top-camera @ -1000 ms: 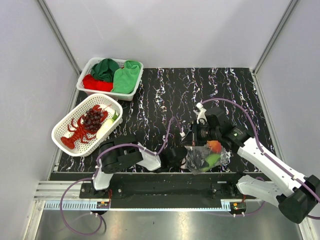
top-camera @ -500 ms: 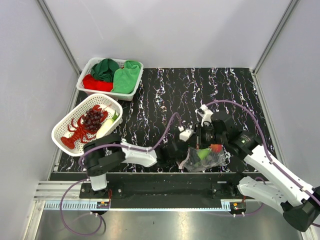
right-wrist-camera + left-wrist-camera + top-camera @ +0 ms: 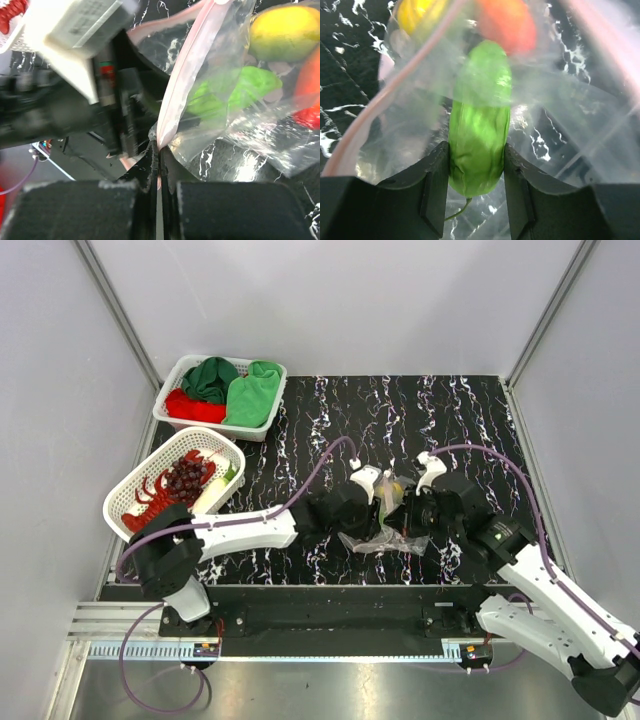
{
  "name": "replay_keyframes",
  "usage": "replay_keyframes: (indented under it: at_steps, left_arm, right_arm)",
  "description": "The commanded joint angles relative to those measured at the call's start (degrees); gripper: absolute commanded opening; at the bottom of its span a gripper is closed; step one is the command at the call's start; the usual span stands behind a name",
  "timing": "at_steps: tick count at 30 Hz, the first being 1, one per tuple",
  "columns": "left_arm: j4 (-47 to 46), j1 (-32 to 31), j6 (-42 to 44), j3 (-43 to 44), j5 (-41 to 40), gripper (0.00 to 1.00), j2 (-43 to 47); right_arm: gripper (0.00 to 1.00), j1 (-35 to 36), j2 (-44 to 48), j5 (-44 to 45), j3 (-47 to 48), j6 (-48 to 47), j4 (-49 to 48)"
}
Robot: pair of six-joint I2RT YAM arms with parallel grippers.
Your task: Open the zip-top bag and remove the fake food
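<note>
The clear zip-top bag (image 3: 385, 538) lies on the dark mat between both grippers. My right gripper (image 3: 160, 150) is shut on its pink zip strip (image 3: 172, 115); in the top view this gripper (image 3: 412, 520) is at the bag's right. My left gripper (image 3: 476, 155) is at the bag's mouth, shut on the end of the green vegetable (image 3: 479, 135); in the top view it (image 3: 365, 508) is at the bag's left. An orange-red fruit (image 3: 507, 25) and a yellow-green fruit (image 3: 285, 32) lie deeper in the bag. The pink strip (image 3: 385, 95) curves around the left jaw.
A white basket (image 3: 120, 505) at the left holds a red lobster (image 3: 150, 508), dark grapes (image 3: 185, 478) and a white radish (image 3: 210, 495). A second basket (image 3: 172, 385) at the back left holds green and red cloths. Grey walls enclose the mat.
The left arm has shifted left and away from the near edge, drawing the green vegetable toward the bag's mouth. The bag has shifted away from the near edge too.
</note>
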State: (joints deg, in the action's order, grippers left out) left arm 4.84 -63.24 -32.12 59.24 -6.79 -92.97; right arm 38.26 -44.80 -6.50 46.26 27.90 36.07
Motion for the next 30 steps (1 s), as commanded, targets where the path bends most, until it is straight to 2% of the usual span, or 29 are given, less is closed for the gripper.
replay_keyframes:
  at_steps: [1,3,6,9,12,15,22,27,30]
  left_arm:
    - [7.2,0.4,3.2,7.4,1.9,0.00,4.2]
    - [11.0,0.5,1.4,11.7,2.3,0.00,3.2]
    - [15.4,1.3,-3.9,16.1,-1.7,0.00,0.8]
    - [16.3,2.9,-7.5,18.0,-0.7,0.00,-0.3]
    - [17.0,3.0,-6.3,18.7,1.7,0.00,0.9]
    - [18.9,3.0,-4.9,16.8,2.8,0.00,4.1]
    - [20.3,3.4,1.1,8.7,9.9,0.00,19.5]
    - [23.7,9.0,1.8,3.4,11.5,0.00,28.5]
    - [26.9,13.6,1.6,0.7,7.8,0.00,33.6]
  right_arm:
    - [0.00,0.4,-2.8,0.2,1.4,-3.0,-4.3]
    - [0.00,0.3,-5.1,-3.4,2.3,-3.1,-6.3]
    - [0.00,0.4,-7.5,-8.0,4.4,-3.0,-8.5]
    - [0.00,0.4,-8.0,-8.2,4.5,-3.2,-9.0]
    - [0.00,0.4,-6.7,-5.3,3.8,-3.4,-8.0]
    - [0.00,0.4,-5.9,0.2,4.1,-3.0,-5.8]
    - [0.00,0.3,-9.5,9.4,5.9,-4.2,-2.5]
    - [0.00,0.1,-11.5,10.4,7.1,-4.1,-2.7]
    - [0.00,0.1,-12.2,9.8,7.6,-4.3,-2.8]
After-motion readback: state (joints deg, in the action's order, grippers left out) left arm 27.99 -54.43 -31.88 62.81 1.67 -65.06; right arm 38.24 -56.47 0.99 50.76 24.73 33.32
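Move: The left hand already grips the green vegetable by its stem end inside the bag; the white tray it is bound for lies about 44 cm to its left, 9 cm farther out and 7 cm lower. The yellow mango sits in the bag some 8 cm ahead, 7 cm right and 6 cm below. The right hand, shut on the bag's rim, has the green vegetable roughly 4 cm left, 3 cm ahead and 12 cm below. Keeping its grip on the green vegetable, the left hand draws up about 5 cm within the bag's mouth, easing slightly forward and nearly pausing, then rises faster while swinging left towards the white tray, some 14 cm up and 9 cm left in all. The right hand stays shut on the bag's rim and carries it forward about 4 cm, straying a little left and coming back on the way, with a slight tilt. ##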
